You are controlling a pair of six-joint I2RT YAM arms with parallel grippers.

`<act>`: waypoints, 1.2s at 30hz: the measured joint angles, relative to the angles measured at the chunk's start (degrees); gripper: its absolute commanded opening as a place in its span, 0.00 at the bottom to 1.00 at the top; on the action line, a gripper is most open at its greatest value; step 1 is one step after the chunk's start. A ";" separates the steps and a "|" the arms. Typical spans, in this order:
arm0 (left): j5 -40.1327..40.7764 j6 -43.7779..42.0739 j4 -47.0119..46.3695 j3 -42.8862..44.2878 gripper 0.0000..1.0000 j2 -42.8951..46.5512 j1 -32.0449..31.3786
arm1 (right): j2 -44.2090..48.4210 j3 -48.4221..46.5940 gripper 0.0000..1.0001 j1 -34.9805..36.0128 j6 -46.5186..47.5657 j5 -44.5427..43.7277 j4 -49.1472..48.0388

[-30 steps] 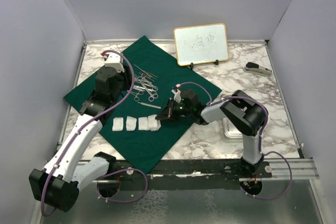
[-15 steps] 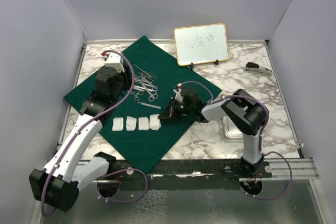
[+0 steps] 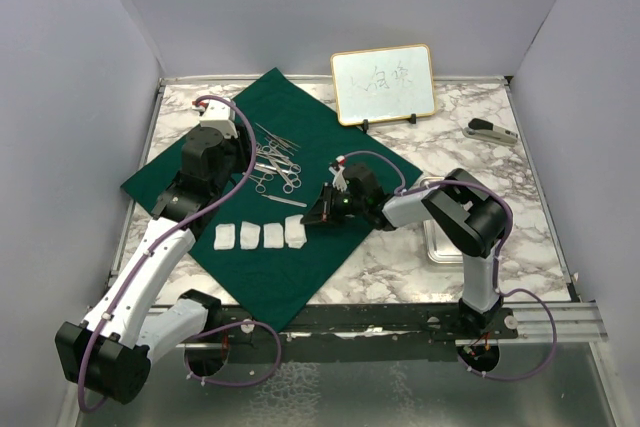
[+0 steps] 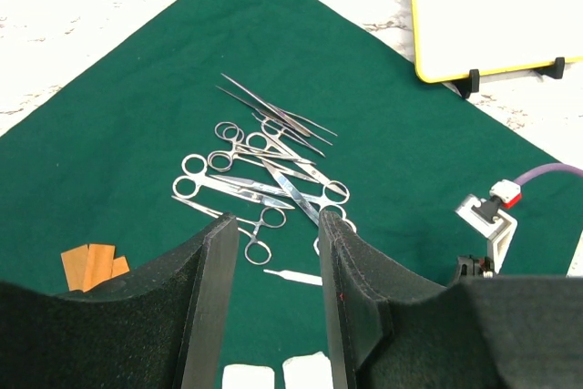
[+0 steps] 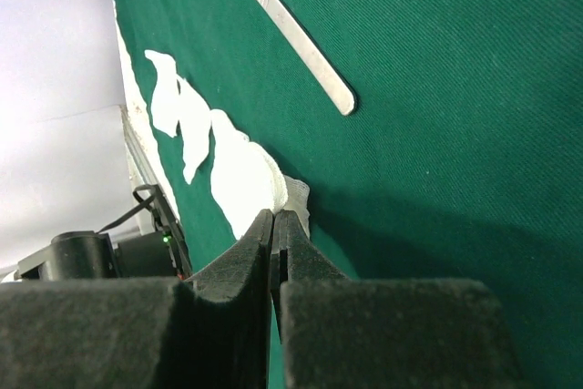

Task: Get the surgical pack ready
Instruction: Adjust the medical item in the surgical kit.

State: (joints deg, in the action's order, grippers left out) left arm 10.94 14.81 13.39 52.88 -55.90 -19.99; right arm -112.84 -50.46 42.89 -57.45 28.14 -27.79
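The dark green cloth [image 3: 300,127] lies spread on the marble table. Silver scissor-like instruments [image 3: 275,167] [image 4: 264,170] are heaped on it, with a flat steel handle [image 5: 291,38] beside them. Several white gauze squares [image 3: 247,236] lie in a row near its front edge. My right gripper [image 3: 308,217] [image 5: 276,216] is low over the cloth and shut on the corner of the rightmost gauze square [image 5: 241,179]. My left gripper [image 4: 278,220] hangs open above the instruments with nothing between its fingers. The steel tray [image 3: 437,250] sits at the right, partly hidden by the right arm.
A gold-framed whiteboard [image 3: 383,84] stands at the back edge of the cloth. A grey stapler-like object [image 3: 490,131] lies at the far right. Small orange wooden pieces [image 4: 91,261] rest on the cloth's left part. Purple-grey walls close in both sides.
My right gripper has shifted slightly back and to the right, and the rightmost gauze square is still folded at its fingertips. The left arm has not moved.
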 measured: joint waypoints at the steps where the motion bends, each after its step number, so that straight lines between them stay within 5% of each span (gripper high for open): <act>1: 0.00 0.00 0.00 0.00 0.44 0.00 0.00 | 0.00 0.00 0.01 -0.09 0.13 -0.02 0.17; 16: -0.24 0.02 -0.02 -0.28 0.47 -0.26 0.00 | -0.94 -1.22 0.08 -0.15 1.49 0.04 2.23; 32: -5.77 4.61 1.79 -2.86 0.76 0.44 0.00 | 4.63 -3.39 0.52 -0.50 8.96 -0.28 13.11; 36: -10.27 8.52 3.78 -8.98 0.75 1.97 -0.02 | 11.30 -0.52 0.59 -2.54 12.39 -0.31 15.45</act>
State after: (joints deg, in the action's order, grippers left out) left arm 0.67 23.33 17.17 43.90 -53.93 -20.01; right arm -101.54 -50.98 40.36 -45.06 27.83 -12.34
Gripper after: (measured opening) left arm 0.762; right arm 0.537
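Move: At the right fingertips, the upper gauze of the stack at the right end of the row is already pinched by its edge; the stack's middle lies about 2 cm back, 2 cm left and 1 cm below that hand. The next gauze is roughly 6 cm left and 3 cm back, the scalpel some 4 cm ahead and 4 cm left. From the raised left hand the stack lies about 11 cm back, 8 cm right and 25 cm below. Settling less than 1 cm lower with the pinched gauze, the right hand opens its fingers to about half and lets go, then rises some 4 cm and draws off about 3 cm to the right, tilting slightly. Late on, the empty left hand sinks about 7 cm, also coming back and a little right towards the gauze row, tipping its fingers some 15 degrees down and spreading them wider. ##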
